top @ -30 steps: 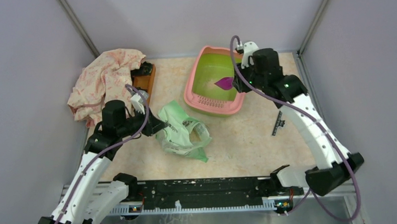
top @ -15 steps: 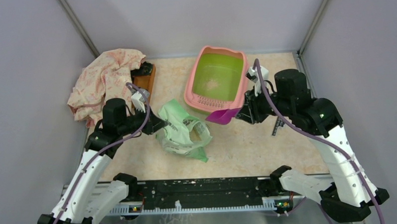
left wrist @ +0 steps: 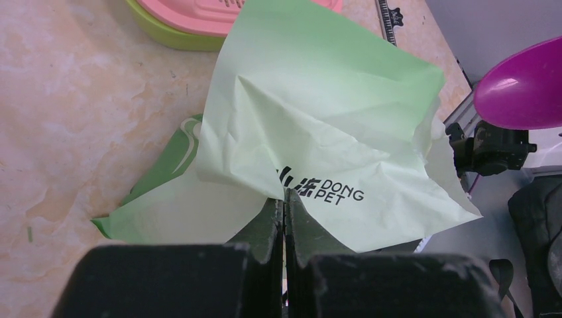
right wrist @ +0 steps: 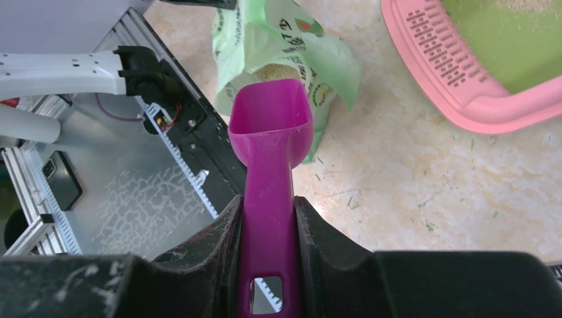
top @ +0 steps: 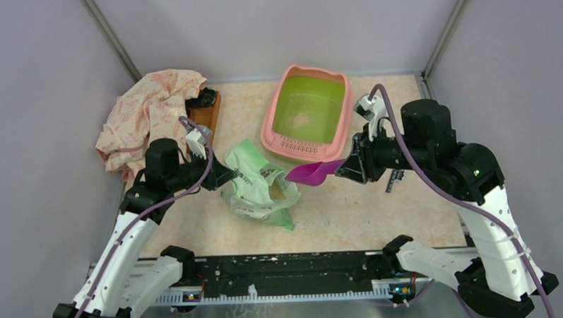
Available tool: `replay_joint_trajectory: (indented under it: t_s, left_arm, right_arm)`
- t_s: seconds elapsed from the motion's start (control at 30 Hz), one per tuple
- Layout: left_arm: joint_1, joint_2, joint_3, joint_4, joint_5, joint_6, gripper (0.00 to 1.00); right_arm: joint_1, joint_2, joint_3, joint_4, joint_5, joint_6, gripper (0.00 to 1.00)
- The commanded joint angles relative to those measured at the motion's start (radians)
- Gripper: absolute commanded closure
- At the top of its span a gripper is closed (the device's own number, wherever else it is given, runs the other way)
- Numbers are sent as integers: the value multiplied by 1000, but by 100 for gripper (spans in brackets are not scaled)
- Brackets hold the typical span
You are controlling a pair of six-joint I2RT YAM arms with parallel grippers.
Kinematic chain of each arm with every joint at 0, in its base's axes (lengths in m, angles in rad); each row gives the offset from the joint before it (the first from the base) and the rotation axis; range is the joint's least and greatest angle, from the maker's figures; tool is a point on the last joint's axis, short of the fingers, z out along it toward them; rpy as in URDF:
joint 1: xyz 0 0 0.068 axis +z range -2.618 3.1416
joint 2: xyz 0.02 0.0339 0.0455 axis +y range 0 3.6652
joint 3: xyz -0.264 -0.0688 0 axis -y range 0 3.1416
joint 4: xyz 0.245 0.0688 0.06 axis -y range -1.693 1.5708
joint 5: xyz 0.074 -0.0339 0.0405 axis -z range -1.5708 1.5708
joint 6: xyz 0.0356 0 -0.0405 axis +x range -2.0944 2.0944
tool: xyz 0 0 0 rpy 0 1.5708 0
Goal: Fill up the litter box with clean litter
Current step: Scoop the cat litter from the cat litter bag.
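The litter box [top: 269,137] with pink rim and lime-green inside stands at the back centre; its slotted ledge [right wrist: 445,65] faces the arms. A small patch of clean litter [top: 302,120] lies on its floor. More litter [right wrist: 272,71] shows in the mouth of the light green bag [top: 255,192]. My left gripper [left wrist: 285,199] is shut on the bag's edge, holding it up. My right gripper [right wrist: 268,212] is shut on the handle of a magenta scoop [right wrist: 272,126]. The scoop's empty bowl hangs just in front of the box, pointing at the bag's mouth.
A pink floral cloth [top: 150,114] lies bunched at the back left over a brown wooden tray [top: 206,116]. A small black tool [top: 394,178] lies right of the box. The black base rail [top: 290,272] runs along the near edge. Grey walls close in both sides.
My right arm has carried the scoop from over the litter box, back across its front rim and turned it toward the bag. A small patch of litter now lies in the box. The left arm holds still.
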Motion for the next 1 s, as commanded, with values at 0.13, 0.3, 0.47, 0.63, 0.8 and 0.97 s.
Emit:
replay_joint_trajectory:
  t_s: [0.13, 0.3, 0.47, 0.63, 0.8, 0.97]
  left_arm:
    - [-2, -50, 60, 141, 87, -3, 100]
    - [-2, -63, 53, 137, 94, -1, 100]
    - [-2, -74, 43, 146, 101, -3, 100]
    - [-2, -75, 31, 160, 112, -7, 100]
    - [-2, -80, 8, 181, 125, -16, 100]
    - [-2, -81, -11, 182, 123, -14, 100]
  right_arm:
    - [52, 56, 26, 45, -22, 11, 100]
    - [118, 111, 21, 51, 38, 12, 100]
    - [243, 210, 50, 35, 186, 21, 100]
    - [305, 324, 129, 2, 279, 18, 100]
    - [357, 421, 204, -30, 338, 10, 100]
    - [411, 458, 222, -24, 350, 6, 100]
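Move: The right hand, gripping the purple scoop, has the cat litter bag's open mouth about 21 cm to its left, 2 cm ahead and some 15 cm below. The litter box's middle is roughly 33 cm ahead of this hand, 10 cm to its left and 28 cm lower. From the left hand, shut on the bag's edge, that mouth lies about 13 cm to the right, 4 cm back and slightly lower. Leftward and down, with a smaller shift forward, the right hand brings the scoop about 9 cm across and 7 cm lower into the bag's mouth, tipping its fingers some 20 degrees farther downward and keeping its grip on the handle. The left hand, fingers still shut, rises about 5 cm, tilts up around 10 degrees and comes free of the bag's edge. ##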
